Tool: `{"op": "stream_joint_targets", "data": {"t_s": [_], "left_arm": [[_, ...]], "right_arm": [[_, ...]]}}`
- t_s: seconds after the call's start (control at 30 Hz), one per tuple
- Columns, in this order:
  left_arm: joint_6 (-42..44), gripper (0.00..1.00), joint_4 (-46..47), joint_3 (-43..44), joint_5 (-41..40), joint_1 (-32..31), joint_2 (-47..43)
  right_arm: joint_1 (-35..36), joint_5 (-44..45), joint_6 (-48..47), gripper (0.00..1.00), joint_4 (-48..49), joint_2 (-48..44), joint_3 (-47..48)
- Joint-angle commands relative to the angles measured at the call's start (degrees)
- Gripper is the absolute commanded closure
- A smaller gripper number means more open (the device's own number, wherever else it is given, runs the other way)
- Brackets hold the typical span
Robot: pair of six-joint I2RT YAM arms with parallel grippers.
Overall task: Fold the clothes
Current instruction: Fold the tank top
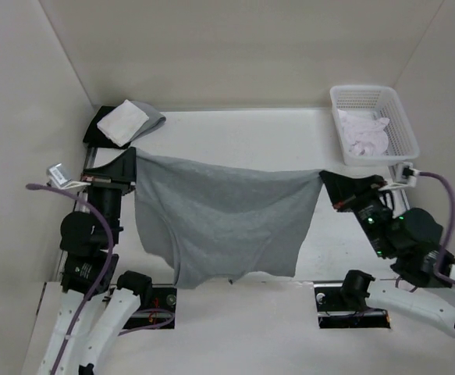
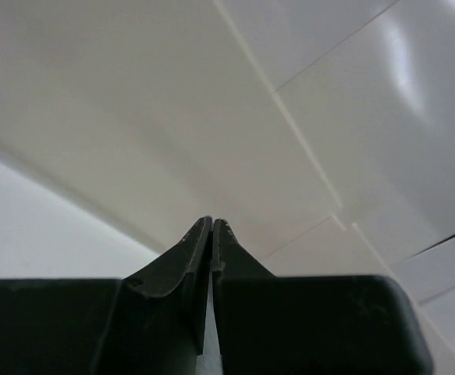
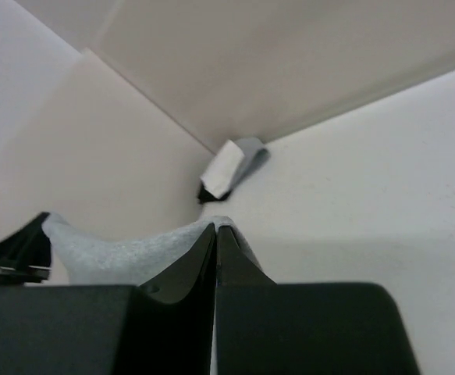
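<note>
The clothes (image 1: 219,219) are one plain grey garment, hanging spread between my two grippers above the white table (image 1: 243,133). My left gripper (image 1: 132,160) is shut at the garment's upper left corner. In the left wrist view its fingertips (image 2: 212,221) are pressed together and no fabric shows past them. My right gripper (image 1: 325,178) is shut on the upper right corner. Grey fabric (image 3: 126,250) wraps around its closed tips (image 3: 215,226) in the right wrist view. The garment's lower edge hangs near the arm bases.
A white basket (image 1: 403,117) at the back right holds a pale cloth (image 1: 364,133). A small white square cloth on dark and grey pieces (image 1: 124,121) lies at the back left corner, and the same small cloth (image 3: 229,168) shows in the right wrist view. Walls enclose three sides.
</note>
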Motion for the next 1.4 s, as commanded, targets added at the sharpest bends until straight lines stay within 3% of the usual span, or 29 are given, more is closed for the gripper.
{"op": "stream_joint_targets", "data": {"t_s": [0.0, 0.1, 0.23, 0.33, 0.43, 0.53, 0.7, 1.0, 1.2, 1.37], "left_arm": [[1.3, 0.99, -4.1, -3.6, -1.0, 1.1, 5.9], [1.7, 0.99, 0.5, -7.0, -1.0, 3.2, 13.4], [0.8, 0.98, 10.3, -7.4, 0.7, 7.4, 31.6], [-0.9, 0.98, 17.1, -1.4, 2.3, 9.5, 47.3], [-0.4, 0.98, 17.5, 9.9, 4.2, 9.6, 61.0], [-0.6, 0.98, 14.8, 17.7, 6.6, 10.0, 67.6], [-0.7, 0.98, 15.9, 13.5, 6.5, 10.5, 63.4], [-3.1, 0.98, 22.7, -12.2, 6.4, 9.8, 44.7], [-2.7, 0.98, 21.0, -24.0, 8.2, 10.7, 31.1], [-1.9, 0.98, 14.9, -28.4, 9.7, 10.3, 20.4]], "right_arm": [[-3.4, 1.0, -2.9, 0.98, -1.4, 6.2, -2.7], [-16.0, -11.5, -2.1, 0.98, 4.3, 12.8, -6.0], [-34.5, -31.7, 1.5, 0.97, 16.7, 29.7, -7.0], [-40.8, -39.0, 2.7, 0.97, 22.7, 44.8, -0.7], [-45.0, -42.6, 3.0, 0.98, 21.8, 59.2, 11.2], [-47.2, -44.0, 2.8, 0.98, 18.7, 65.6, 18.8], [-48.1, -43.9, 2.0, 0.97, 18.7, 61.7, 14.8], [-46.9, -41.4, 6.9, 0.97, 28.2, 47.2, -11.6], [-45.4, -39.3, 8.8, 0.99, 30.1, 36.9, -24.7], [-44.9, -37.4, 8.8, 0.98, 25.0, 26.5, -30.3]]}}
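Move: Both hands still grip the tank top's top edge, high above the table. The open table stretch where the cloth is to go down centres about 13 cm ahead, 14 cm right and 42 cm below the left hand; from the right hand, roughly 16 cm ahead, 10 cm left and 40 cm below. The folded pile sits 38 cm ahead and 12 cm left of the left hand; the basket about 38 cm ahead and 21 cm right of the right hand, both at table level. Both hands keep their shut grip and swing the hanging tank top forward and down together, nearly 30 cm out and 25 to 30 cm down, fingers tipping down some 35 to 45 degrees. Then they draw the held edge back about 17 cm towards the bases, the left rising slightly before sinking again and the right going lower, to bring it over the cloth on the table. ##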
